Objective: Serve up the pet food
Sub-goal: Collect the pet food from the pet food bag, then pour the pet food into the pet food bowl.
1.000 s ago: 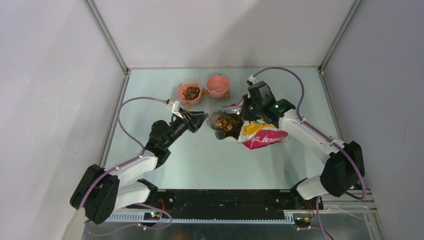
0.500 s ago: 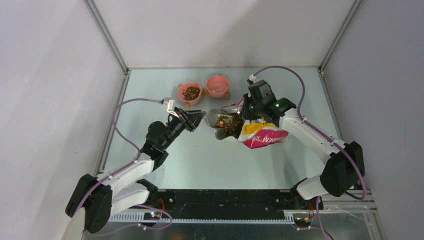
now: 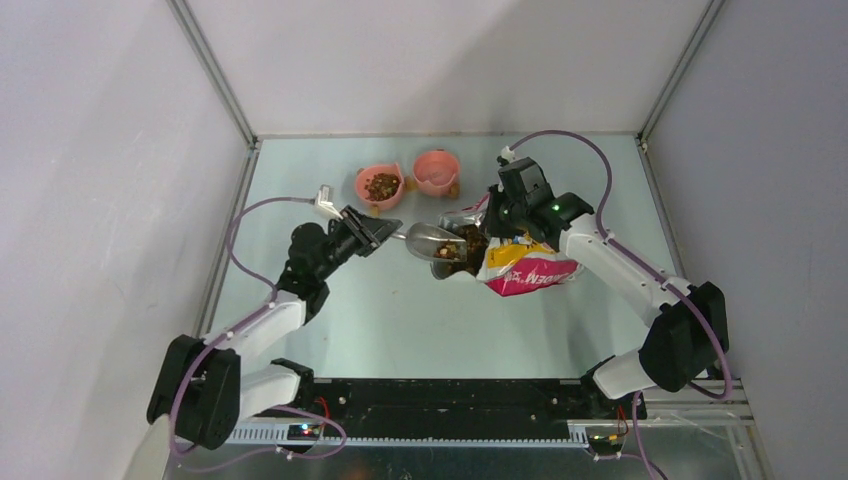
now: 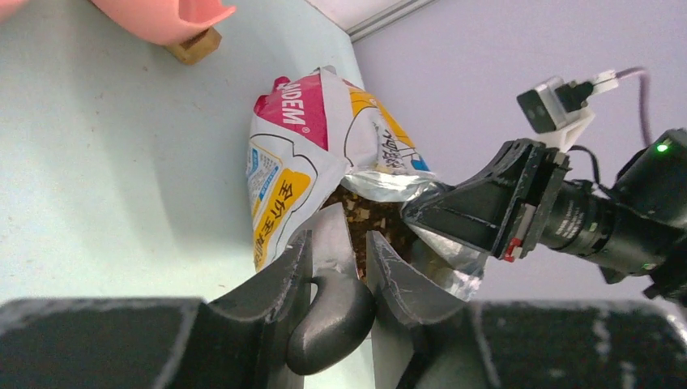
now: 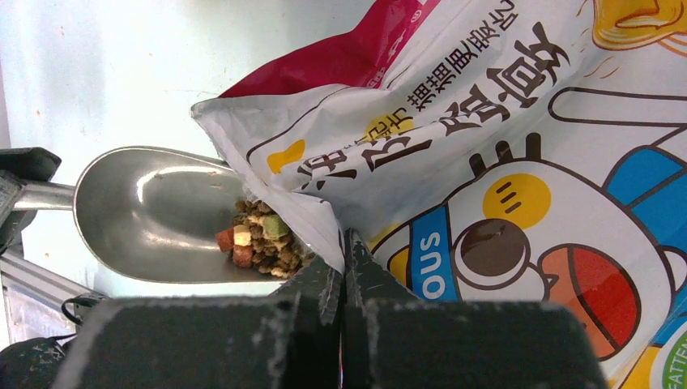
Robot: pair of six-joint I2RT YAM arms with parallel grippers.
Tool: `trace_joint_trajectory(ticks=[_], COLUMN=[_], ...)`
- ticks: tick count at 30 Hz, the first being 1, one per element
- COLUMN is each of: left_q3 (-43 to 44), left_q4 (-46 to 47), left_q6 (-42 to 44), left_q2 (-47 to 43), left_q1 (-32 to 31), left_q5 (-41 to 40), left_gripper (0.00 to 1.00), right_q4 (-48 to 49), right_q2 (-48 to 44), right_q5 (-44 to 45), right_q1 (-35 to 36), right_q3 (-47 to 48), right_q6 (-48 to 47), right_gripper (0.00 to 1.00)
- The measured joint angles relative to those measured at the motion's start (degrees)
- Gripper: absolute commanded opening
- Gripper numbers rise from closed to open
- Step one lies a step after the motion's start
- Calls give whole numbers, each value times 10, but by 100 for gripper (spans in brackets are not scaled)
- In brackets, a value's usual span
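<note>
The pet food shows as brown kibble in the bag's open mouth (image 3: 468, 246). A small clump (image 5: 263, 239) lies at the far end of the grey metal scoop (image 3: 430, 242). The printed bag (image 3: 522, 270) lies on its side, mouth toward the left. My left gripper (image 3: 384, 232) is shut on the scoop's handle (image 4: 336, 243), and the scoop's tip is in the bag's mouth. My right gripper (image 5: 344, 243) is shut on the bag's upper edge and holds the mouth open. More kibble fills the left pink bowl (image 3: 362, 192).
A second pink bowl (image 3: 437, 157) stands right of the filled one at the back of the table, just beyond the bag. Both bowls sit on small wooden feet (image 4: 193, 44). Metal frame posts run up at the table's back corners.
My left arm has turned the scoop at the bag's mouth. More bare metal shows on the scoop than before. The right arm and the bag have hardly moved.
</note>
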Motion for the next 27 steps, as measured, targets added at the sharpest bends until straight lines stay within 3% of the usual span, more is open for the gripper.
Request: trace_joint_trajectory(ticks=[10, 17, 27], left_q3=[4, 112, 246], left_q4=[37, -79, -191], left_q6=[-64, -31, -16], left_q2=[21, 14, 48], left_q1=[56, 77, 107], left_q5=[117, 163, 152], left_gripper=[0, 0, 0], right_q4=[-12, -12, -5], right_q2=[4, 4, 6], right_q5=[-24, -43, -80], right_q1=[-23, -41, -75], right_q3=[12, 13, 15], right_q6=[11, 14, 18], right_gripper=[0, 0, 0])
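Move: The left hand grips the scoop's handle; the scoop's front, with a little food on it, is still inside the bag's mouth, about 15 cm to this hand's right, level with it front to back and some 6 cm below. The filled bowl lies about 19 cm ahead and 3 cm left, the empty bowl about 22 cm ahead and 10 cm right, both some 18 cm down. From the right hand, shut on the bag's rim, the mouth is about 5 cm left, 2 cm back and 5 cm lower. The scoop's front comes free of the bag's mouth as the left hand, keeping its grip on the handle, first barely shifts, then climbs about 10 cm while drifting some 4 cm forward, turning only a few degrees. The right hand keeps pinching the rim and eases about 2 cm right and slightly forward. ##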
